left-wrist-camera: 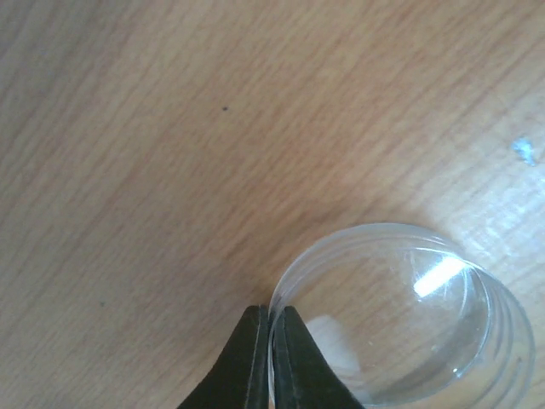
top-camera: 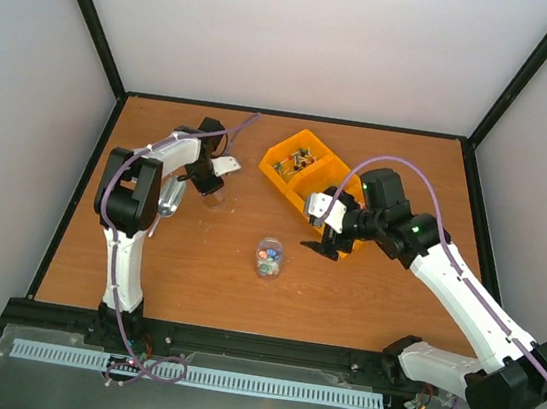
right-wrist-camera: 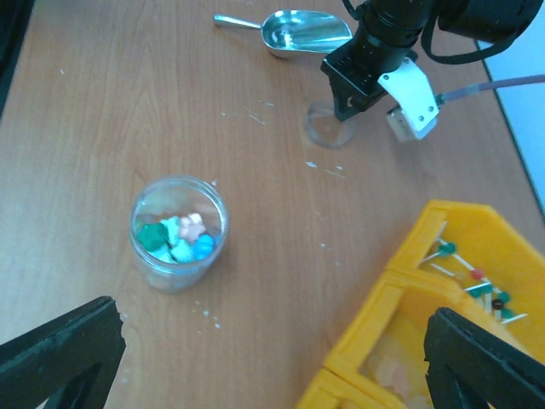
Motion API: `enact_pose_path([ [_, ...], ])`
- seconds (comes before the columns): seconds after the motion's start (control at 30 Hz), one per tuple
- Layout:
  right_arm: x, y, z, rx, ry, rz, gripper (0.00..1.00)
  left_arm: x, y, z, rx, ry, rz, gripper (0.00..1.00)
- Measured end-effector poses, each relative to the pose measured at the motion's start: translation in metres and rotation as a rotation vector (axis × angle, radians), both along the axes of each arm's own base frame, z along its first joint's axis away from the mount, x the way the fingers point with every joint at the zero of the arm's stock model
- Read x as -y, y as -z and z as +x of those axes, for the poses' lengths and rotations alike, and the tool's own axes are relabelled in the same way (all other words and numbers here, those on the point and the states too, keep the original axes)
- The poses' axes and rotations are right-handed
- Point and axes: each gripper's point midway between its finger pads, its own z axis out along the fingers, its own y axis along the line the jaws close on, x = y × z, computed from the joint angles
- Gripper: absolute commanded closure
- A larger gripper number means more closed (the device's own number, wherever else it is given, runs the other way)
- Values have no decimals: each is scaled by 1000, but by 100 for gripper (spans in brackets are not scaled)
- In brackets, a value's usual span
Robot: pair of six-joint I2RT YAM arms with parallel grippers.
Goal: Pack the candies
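Observation:
The candies [right-wrist-camera: 174, 239] lie as pastel green, blue and pink pieces in a small clear jar [top-camera: 269, 257] at the middle of the table. More pale candies [right-wrist-camera: 392, 372] show in a compartment of the yellow bin [top-camera: 291, 151]. My left gripper [left-wrist-camera: 271, 328] is shut on the rim of a clear round lid [left-wrist-camera: 400, 315], which lies on the wood. In the right wrist view the same lid [right-wrist-camera: 324, 129] sits under that gripper. My right gripper [right-wrist-camera: 272, 341] hangs open over the table between the jar and the bin, with nothing between its fingers.
A metal scoop [right-wrist-camera: 302, 30] lies on the table to the left of the left gripper. Another bin compartment holds thin pins [right-wrist-camera: 477, 281] with red and green heads. Small crumbs are scattered on the wood around the jar.

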Motion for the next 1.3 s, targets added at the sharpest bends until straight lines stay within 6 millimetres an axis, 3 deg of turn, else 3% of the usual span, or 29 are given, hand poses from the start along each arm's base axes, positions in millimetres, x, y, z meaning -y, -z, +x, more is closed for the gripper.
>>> enact_pose_path([
  [0.2, 9, -11, 9, 127, -33, -94, 14, 9, -13, -14, -57, 3, -60, 99],
  [0.27, 11, -15, 13, 171, -46, -121, 19, 17, -33, -15, -58, 6, -105, 99],
  [0.43, 8, -44, 17, 313, -100, -136, 32, 46, -113, -20, -1, 32, -297, 99],
  [0.57, -13, -85, 15, 490, -169, -97, 40, 75, -164, -51, -28, 83, -452, 99],
  [0.67, -35, -98, 0, 615, -262, -85, 44, 99, -184, -76, -104, 114, -560, 99],
  [0.8, -56, -91, -21, 744, -385, -124, 49, 130, -196, -112, -242, 146, -672, 99],
  [1.0, -63, -72, -30, 854, -484, -232, 53, 156, -201, -147, -380, 158, -746, 99],
  [1.3, -70, -51, -21, 894, -511, -363, 52, 163, -203, -162, -458, 123, -766, 99],
])
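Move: The left hand has the clear lid's rim pinched near the table; the jar of candies stands about 16 cm back and 17 cm to its right, its middle some 3 cm higher, with the scoop 11 cm to the hand's left and 3 cm back. From the empty right hand the lid lies about 20 cm ahead, 27 cm left and 22 cm down, the jar 4 cm ahead, 12 cm left and 19 cm down, the yellow box 19 cm straight ahead and 20 cm down. Left lifts the pinched lid about 20 cm, back-right towards the jar; right swings left towards the lid, half-closing. ##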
